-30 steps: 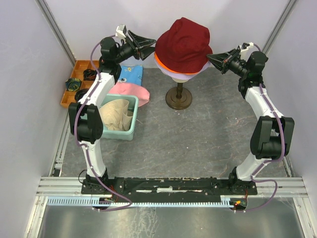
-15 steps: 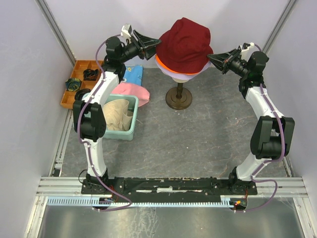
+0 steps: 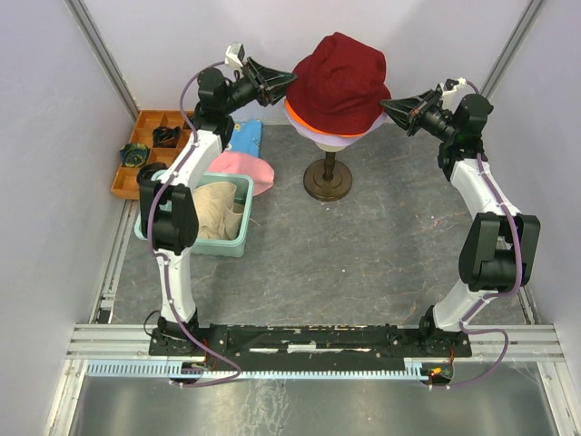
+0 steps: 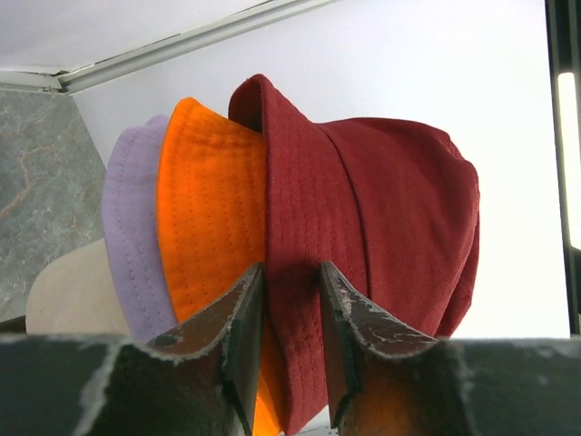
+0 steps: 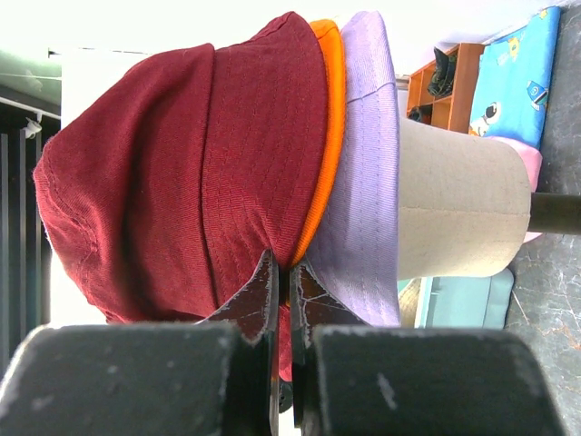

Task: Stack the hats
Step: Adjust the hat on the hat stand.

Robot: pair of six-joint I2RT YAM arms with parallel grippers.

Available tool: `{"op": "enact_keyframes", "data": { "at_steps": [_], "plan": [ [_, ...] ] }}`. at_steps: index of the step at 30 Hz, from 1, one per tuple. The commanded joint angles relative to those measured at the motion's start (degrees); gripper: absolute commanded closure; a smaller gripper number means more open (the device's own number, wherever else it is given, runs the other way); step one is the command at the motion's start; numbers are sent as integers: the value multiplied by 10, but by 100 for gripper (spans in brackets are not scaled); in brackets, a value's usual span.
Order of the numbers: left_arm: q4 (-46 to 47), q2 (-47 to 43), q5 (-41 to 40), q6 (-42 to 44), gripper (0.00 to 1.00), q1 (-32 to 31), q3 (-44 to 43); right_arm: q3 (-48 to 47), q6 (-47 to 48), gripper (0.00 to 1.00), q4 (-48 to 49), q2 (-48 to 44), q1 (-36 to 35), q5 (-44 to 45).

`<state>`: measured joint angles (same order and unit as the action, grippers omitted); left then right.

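Note:
Three hats sit stacked on the mannequin head: lavender lowest, orange over it, the dark red hat on top. My left gripper reaches the stack from the left. Its jaws stand partly open astride the dark red brim. From the right, my right gripper is shut on the dark red hat's brim, beside the orange edge. A pink hat lies on the table at the left. A cream hat lies in the teal bin.
The head's dark stand rises mid-table. A blue patterned cloth lies behind the pink hat. An orange compartment tray with small dark items sits by the left wall. Walls close in on three sides.
My left arm has swung right, up to the hat stack, and its jaws have narrowed around the dark red brim. The right arm and the hats have stayed put.

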<state>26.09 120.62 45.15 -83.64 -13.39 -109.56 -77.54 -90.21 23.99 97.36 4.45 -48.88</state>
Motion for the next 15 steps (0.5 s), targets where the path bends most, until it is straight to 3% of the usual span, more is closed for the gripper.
{"op": "enact_keyframes", "data": {
  "at_steps": [1, 6, 15],
  "plan": [
    [45, 13, 1, -31, 68, -9, -34, -4, -1, 100, 43, -16, 1, -3],
    [59, 10, -10, -37, 97, -9, -12, -5, -2, 100, 41, -14, 0, -2],
    [94, -12, -29, -27, 97, -2, 112, -9, -4, 100, 40, -10, 0, -2]
  ]
}}
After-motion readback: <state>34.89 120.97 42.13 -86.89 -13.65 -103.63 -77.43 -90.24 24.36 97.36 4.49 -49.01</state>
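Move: The left fingers stand part-open around the left brim edge of the maroon hat, whose middle lies about 10 cm to their right, roughly 1 cm back and 2 cm higher. Beneath the maroon hat, 9 cm right of the left hand and 2 cm back, are the orange hat about 2 cm below it, the lavender hat 4 cm below and the head stand 8 cm below. From the right hand, the maroon hat's middle is some 9 cm left, 3 cm ahead and 4 cm up. Pinching the left brim edge of the maroon hat, the left fingers close from part-open to almost shut while the hand barely creeps forward. The left hand then draws this edge down by about 1.5 cm towards the brims below. The right hand stays in place, still pinching the opposite side of the maroon brim. ##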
